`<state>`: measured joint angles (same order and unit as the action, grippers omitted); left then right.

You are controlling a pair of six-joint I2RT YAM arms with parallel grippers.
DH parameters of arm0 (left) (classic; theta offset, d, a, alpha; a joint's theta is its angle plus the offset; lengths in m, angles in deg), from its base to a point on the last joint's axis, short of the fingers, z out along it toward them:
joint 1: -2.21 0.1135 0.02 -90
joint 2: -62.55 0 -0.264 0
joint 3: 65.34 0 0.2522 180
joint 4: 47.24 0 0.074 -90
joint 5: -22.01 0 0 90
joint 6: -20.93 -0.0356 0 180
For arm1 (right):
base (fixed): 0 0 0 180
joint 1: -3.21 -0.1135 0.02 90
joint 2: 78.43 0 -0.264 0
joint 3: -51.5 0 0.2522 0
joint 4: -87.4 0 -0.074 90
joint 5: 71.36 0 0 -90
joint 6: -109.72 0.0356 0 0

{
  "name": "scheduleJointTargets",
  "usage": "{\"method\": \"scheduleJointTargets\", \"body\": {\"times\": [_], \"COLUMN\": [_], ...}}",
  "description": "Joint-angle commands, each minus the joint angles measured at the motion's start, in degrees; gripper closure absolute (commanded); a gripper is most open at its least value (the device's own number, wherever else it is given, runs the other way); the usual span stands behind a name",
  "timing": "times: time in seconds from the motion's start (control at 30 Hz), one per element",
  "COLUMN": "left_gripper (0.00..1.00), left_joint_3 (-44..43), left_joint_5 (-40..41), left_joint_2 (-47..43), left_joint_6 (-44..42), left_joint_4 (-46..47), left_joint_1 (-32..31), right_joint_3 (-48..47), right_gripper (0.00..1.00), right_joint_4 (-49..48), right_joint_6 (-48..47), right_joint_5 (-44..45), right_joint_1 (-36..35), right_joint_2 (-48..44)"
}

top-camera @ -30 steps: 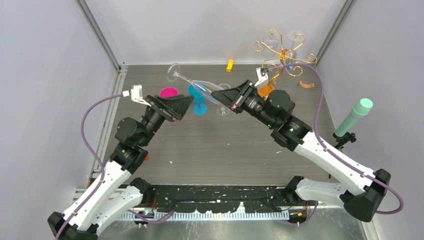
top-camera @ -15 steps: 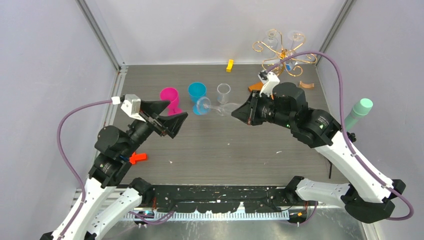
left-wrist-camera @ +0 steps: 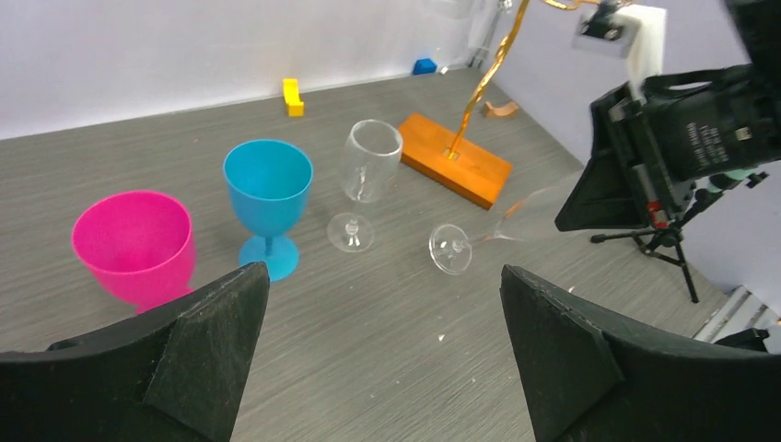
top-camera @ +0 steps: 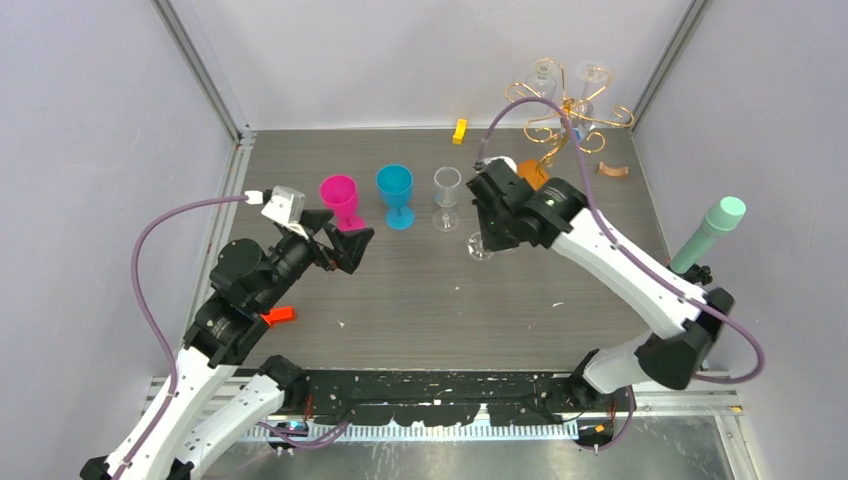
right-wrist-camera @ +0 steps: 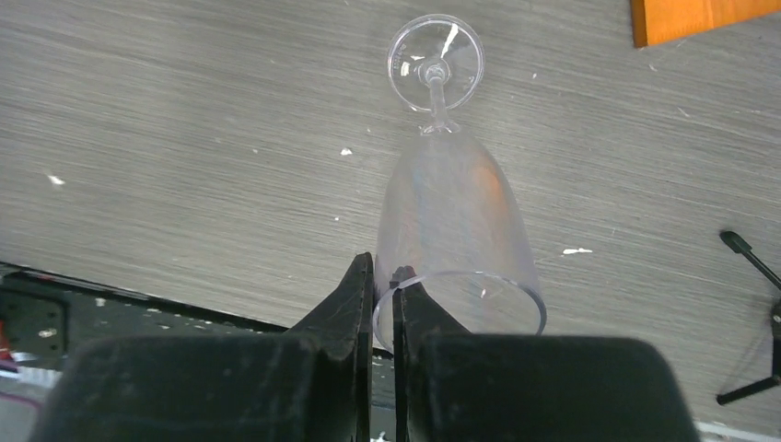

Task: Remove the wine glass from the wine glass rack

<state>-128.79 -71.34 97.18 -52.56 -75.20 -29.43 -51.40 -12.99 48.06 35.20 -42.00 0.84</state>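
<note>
The gold wire wine glass rack (top-camera: 566,106) stands at the back right, with two clear glasses still hanging on it. Its orange base (left-wrist-camera: 456,169) lies behind my right arm. My right gripper (top-camera: 492,212) is shut on the rim of a clear wine glass (right-wrist-camera: 456,216), one finger inside the bowl and one outside. The glass points down, with its foot (top-camera: 480,246) still above the table. The foot also shows in the left wrist view (left-wrist-camera: 450,249). My left gripper (top-camera: 345,228) is open and empty, left of the glass and in front of the cups.
A pink cup (top-camera: 339,195), a blue goblet (top-camera: 396,192) and a small clear glass (top-camera: 446,195) stand in a row at mid-table. A yellow block (top-camera: 459,130), a copper piece (top-camera: 612,168), a red object (top-camera: 276,315) and a mint cylinder on a tripod (top-camera: 712,230) are around.
My right arm carried the glass away from my left gripper, turned it from lying sideways to foot-down and lowered it beside the small clear glass. My left gripper drew back towards me.
</note>
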Motion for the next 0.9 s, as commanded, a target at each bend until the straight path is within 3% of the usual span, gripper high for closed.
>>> {"method": "scheduleJointTargets", "body": {"times": [0.0,0.33,0.63,0.73,0.83,0.87], "left_gripper": [0.00,0.00,0.00,0.00,0.00,0.00], "left_joint_3": [-0.9,-1.1,-0.9,-0.9,-0.9,-0.9], "left_joint_5": [2.9,2.9,2.9,2.9,2.9,2.9], "left_joint_2": [0.3,0.7,1.0,1.1,1.1,1.1], "left_joint_6": [-2.2,-2.8,-2.6,-2.6,-2.6,-2.6], "left_joint_4": [-1.6,-2.8,-2.7,-2.8,-2.9,-2.9], "left_joint_1": [0.2,0.2,0.2,0.2,0.2,0.2], "right_joint_3": [-3.8,-8.8,-13.3,-15.6,-18.9,-19.6], "right_gripper": [1.00,1.00,0.98,0.88,0.62,0.59], "right_joint_4": [1.3,0.6,0.9,1.7,2.1,2.1], "right_joint_6": [-3.0,-4.9,-6.7,-6.8,-6.8,-6.8], "right_joint_5": [0.9,-6.7,-7.2,-6.2,-5.0,-4.9], "right_joint_1": [-0.3,-0.2,-0.2,-0.2,-0.2,-0.2], "right_joint_2": [5.0,13.6,19.7,21.5,23.0,23.1]}}
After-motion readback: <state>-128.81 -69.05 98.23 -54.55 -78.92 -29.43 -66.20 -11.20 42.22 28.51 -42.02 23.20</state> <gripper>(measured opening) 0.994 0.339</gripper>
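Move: The right hand already holds a clear wine glass by its rim, taking it to an open table spot about 6 cm ahead, 7 cm left and 21 cm down. The standing clear glass is about 14 cm ahead and 9 cm left, the blue glass some 11 cm further left, level with it. From the left hand, that spot is about 12 cm ahead, 17 cm right and 31 cm below. The right hand carries the held glass about 6 cm left, 5 cm down and 4 cm forward, then starts opening. ##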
